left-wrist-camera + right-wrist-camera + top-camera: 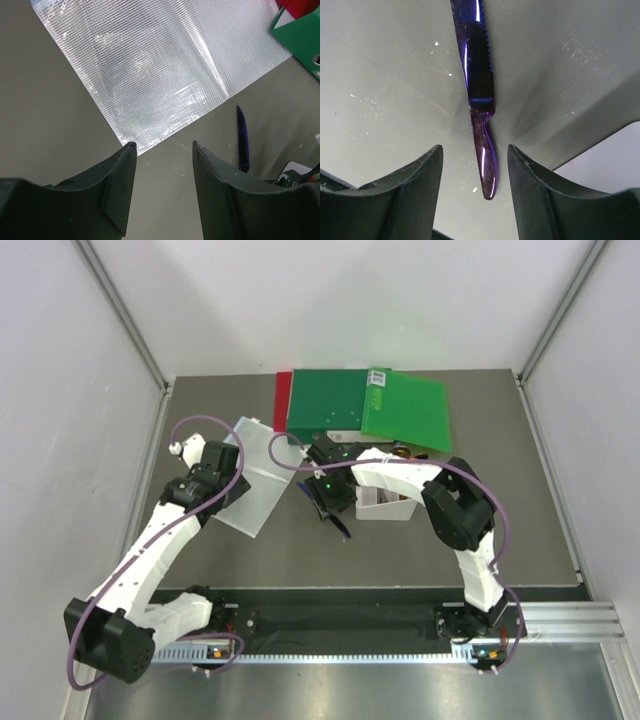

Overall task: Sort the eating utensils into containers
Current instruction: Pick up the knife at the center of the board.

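A dark blue, purple-sheened knife (479, 80) (339, 524) lies flat on the grey table, and part of it pokes out below the right arm. My right gripper (475, 147) hangs open just over its handle end, one finger on each side, touching nothing. It sits left of the white bin (386, 509), whose contents the arm mostly hides. My left gripper (164, 145) is open and empty above bare table at the corner of the clear sheet (160, 65). The same knife (242, 137) shows to its right.
Green folders (400, 410) and a red one (283, 400) lie flat at the back, behind the bin. The clear plastic sheet (250, 480) lies under the left arm. White walls close in both sides.
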`<state>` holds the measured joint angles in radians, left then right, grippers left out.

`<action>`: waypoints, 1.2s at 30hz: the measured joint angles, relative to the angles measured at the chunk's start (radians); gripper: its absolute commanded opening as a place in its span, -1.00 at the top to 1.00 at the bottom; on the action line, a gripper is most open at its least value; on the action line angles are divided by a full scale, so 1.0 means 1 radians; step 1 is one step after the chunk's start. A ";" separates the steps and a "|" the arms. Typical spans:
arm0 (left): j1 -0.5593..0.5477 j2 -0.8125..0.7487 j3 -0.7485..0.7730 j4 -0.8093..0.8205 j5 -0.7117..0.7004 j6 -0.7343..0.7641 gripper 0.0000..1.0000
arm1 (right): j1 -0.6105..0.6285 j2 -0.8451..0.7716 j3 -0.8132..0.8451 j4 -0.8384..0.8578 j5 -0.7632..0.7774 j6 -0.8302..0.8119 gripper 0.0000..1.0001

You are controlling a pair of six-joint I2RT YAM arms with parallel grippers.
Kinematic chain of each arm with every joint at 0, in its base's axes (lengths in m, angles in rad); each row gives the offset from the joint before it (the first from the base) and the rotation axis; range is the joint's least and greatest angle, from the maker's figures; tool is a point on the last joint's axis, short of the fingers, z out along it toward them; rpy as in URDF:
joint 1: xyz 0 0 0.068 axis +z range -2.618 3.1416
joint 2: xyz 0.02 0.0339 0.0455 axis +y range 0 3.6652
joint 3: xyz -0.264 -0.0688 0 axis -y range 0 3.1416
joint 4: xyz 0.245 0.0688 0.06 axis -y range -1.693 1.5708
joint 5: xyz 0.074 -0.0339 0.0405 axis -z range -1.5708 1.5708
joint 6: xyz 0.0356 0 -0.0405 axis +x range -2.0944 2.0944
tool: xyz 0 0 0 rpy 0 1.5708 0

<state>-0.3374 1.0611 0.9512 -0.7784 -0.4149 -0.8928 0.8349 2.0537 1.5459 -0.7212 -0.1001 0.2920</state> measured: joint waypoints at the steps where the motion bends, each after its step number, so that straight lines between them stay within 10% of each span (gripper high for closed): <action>1: 0.000 0.000 -0.002 -0.003 0.003 0.001 -0.07 | 0.000 0.002 0.002 0.000 0.000 0.000 -0.08; 13: 0.002 -0.015 -0.013 -0.022 0.006 0.007 -0.06 | 0.019 0.053 0.048 -0.029 0.081 0.008 0.28; 26: 0.024 -0.048 -0.013 -0.079 -0.012 0.032 -0.05 | 0.082 0.105 0.120 -0.096 0.212 0.009 0.23; 33: 0.024 -0.049 -0.013 -0.087 -0.021 0.032 -0.05 | 0.097 0.157 0.200 -0.148 0.221 0.010 1.00; 36: 0.025 -0.049 -0.013 -0.093 -0.023 0.032 -0.05 | 0.098 0.168 0.220 -0.169 0.224 0.008 1.00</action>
<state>-0.3126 1.0122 0.9382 -0.8715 -0.4381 -0.8608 0.9333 2.2219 1.7660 -0.8902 0.1238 0.2996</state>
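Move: My right hand hovers just above the knife's handle: the knife's middle is about 1 cm ahead, 1 cm to the left and 2 cm down, its blade running off forward-left. The white container stands some 16 cm to my right hand's right and 4 cm farther out. The pale sheet is roughly 20 cm to its left and 12 cm ahead. From my left hand the knife is about 20 cm to the right, level with it fore and aft, 15 cm below. I sink my open right hand about 2 cm onto the knife, then edge 1 cm left, swinging the fingers more upright by some 15 degrees. The fingers narrow partway on the way down, then close nearly shut and pinch the handle close behind the blade. Meanwhile my open left hand draws about 3 cm back and left, away from the knife. ##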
